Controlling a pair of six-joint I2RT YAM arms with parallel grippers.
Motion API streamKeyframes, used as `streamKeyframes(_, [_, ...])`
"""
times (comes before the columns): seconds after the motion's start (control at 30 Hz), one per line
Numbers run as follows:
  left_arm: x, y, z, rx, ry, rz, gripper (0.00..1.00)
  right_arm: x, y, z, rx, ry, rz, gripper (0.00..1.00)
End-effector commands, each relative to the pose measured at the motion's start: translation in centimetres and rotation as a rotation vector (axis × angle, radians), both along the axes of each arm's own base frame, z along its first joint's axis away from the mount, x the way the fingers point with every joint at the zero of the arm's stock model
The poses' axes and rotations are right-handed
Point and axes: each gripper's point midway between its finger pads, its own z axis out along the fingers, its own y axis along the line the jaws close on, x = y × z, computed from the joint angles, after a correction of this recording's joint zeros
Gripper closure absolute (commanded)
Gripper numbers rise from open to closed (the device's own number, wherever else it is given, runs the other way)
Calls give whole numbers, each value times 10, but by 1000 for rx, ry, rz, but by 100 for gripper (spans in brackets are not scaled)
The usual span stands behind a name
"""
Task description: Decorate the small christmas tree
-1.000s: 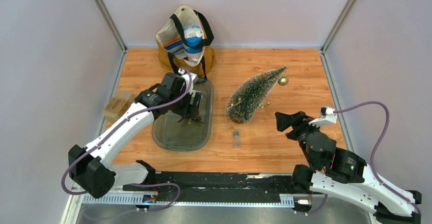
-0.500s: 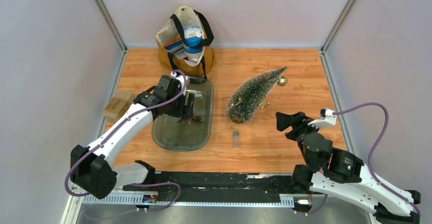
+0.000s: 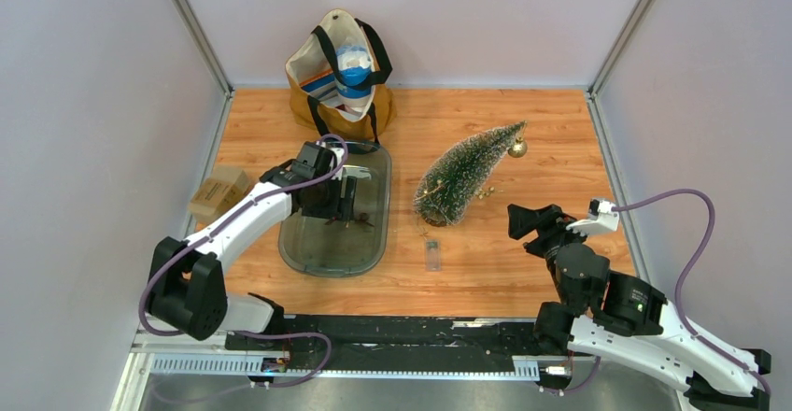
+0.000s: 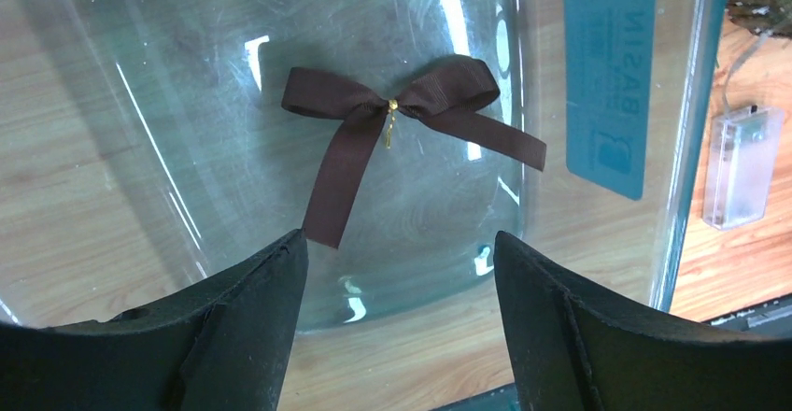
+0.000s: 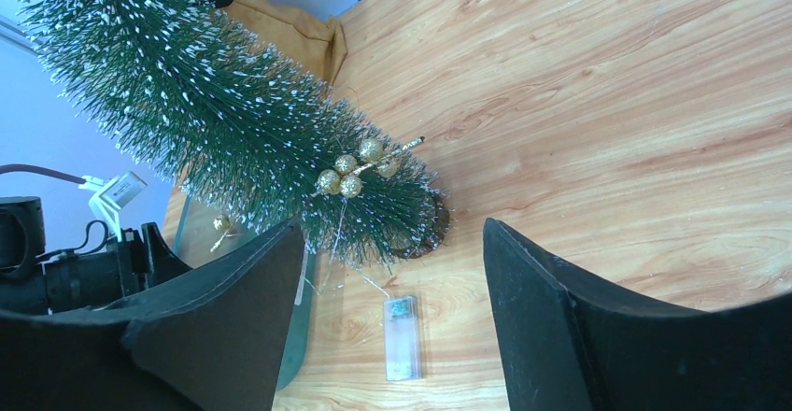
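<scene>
The small christmas tree [image 3: 462, 176] stands leaning on the wooden table, with a gold ball [image 3: 518, 148] at its tip. In the right wrist view the tree [image 5: 215, 121] carries a cluster of gold berries [image 5: 350, 173]. A thin wire runs from it to a clear battery box [image 5: 403, 336]. A brown ribbon bow [image 4: 402, 112] lies flat in the clear tray [image 4: 140, 149]. My left gripper [image 4: 397, 243] hovers open over the tray [image 3: 318, 254], just short of the bow, holding nothing. My right gripper [image 3: 516, 222] stands open and empty, right of the tree's base.
A tan tote bag [image 3: 341, 70] with items inside stands at the back, touching the tray's far end. A small cardboard box [image 3: 217, 194] sits by the left wall. The battery box [image 3: 431, 254] lies between tray and right gripper. Walls enclose three sides.
The left arm has drawn its elbow inward and its gripper has slid slightly left over the tray. The bow and the tree have stayed put. The right arm has barely moved.
</scene>
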Motion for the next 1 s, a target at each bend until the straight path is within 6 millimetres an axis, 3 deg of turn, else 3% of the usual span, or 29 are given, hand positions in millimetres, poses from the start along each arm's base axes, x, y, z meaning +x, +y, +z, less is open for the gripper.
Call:
streamKeyframes(0.0, [15,-8,-6,-38,-9,30,21,4,-7,4,25,-19,-53,27])
streamKeyframes(0.57, [23,-5,-40,26,77,24,31,3,-8,5,20,-24,-47,26])
streamKeyframes(0.97, [23,-2,-37,39,71,30,45,1,-5,4,26,-17,-28,25])
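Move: The brown ribbon bow lies on the floor of the clear basin, about 3 cm ahead of the left fingertips, 2 cm to their right and some 8 cm below. At about its height, the clear battery box is roughly 17 cm right and 4 cm back from the left hand, and the tree's base about 18 cm right and 3 cm ahead. From the right hand the bow is about 30 cm left, 10 cm ahead and 22 cm down. The left hand sinks about 5 cm into the basin towards the bow, easing forward barely 1 cm early on while the wrist tips some 5 to 10 degrees nearer to straight down. Its fingers narrow steadily from wide open to a little over half open and go on closing after the descent has stopped, the tips coming close above the bow's near tail with no touch to be seen. ##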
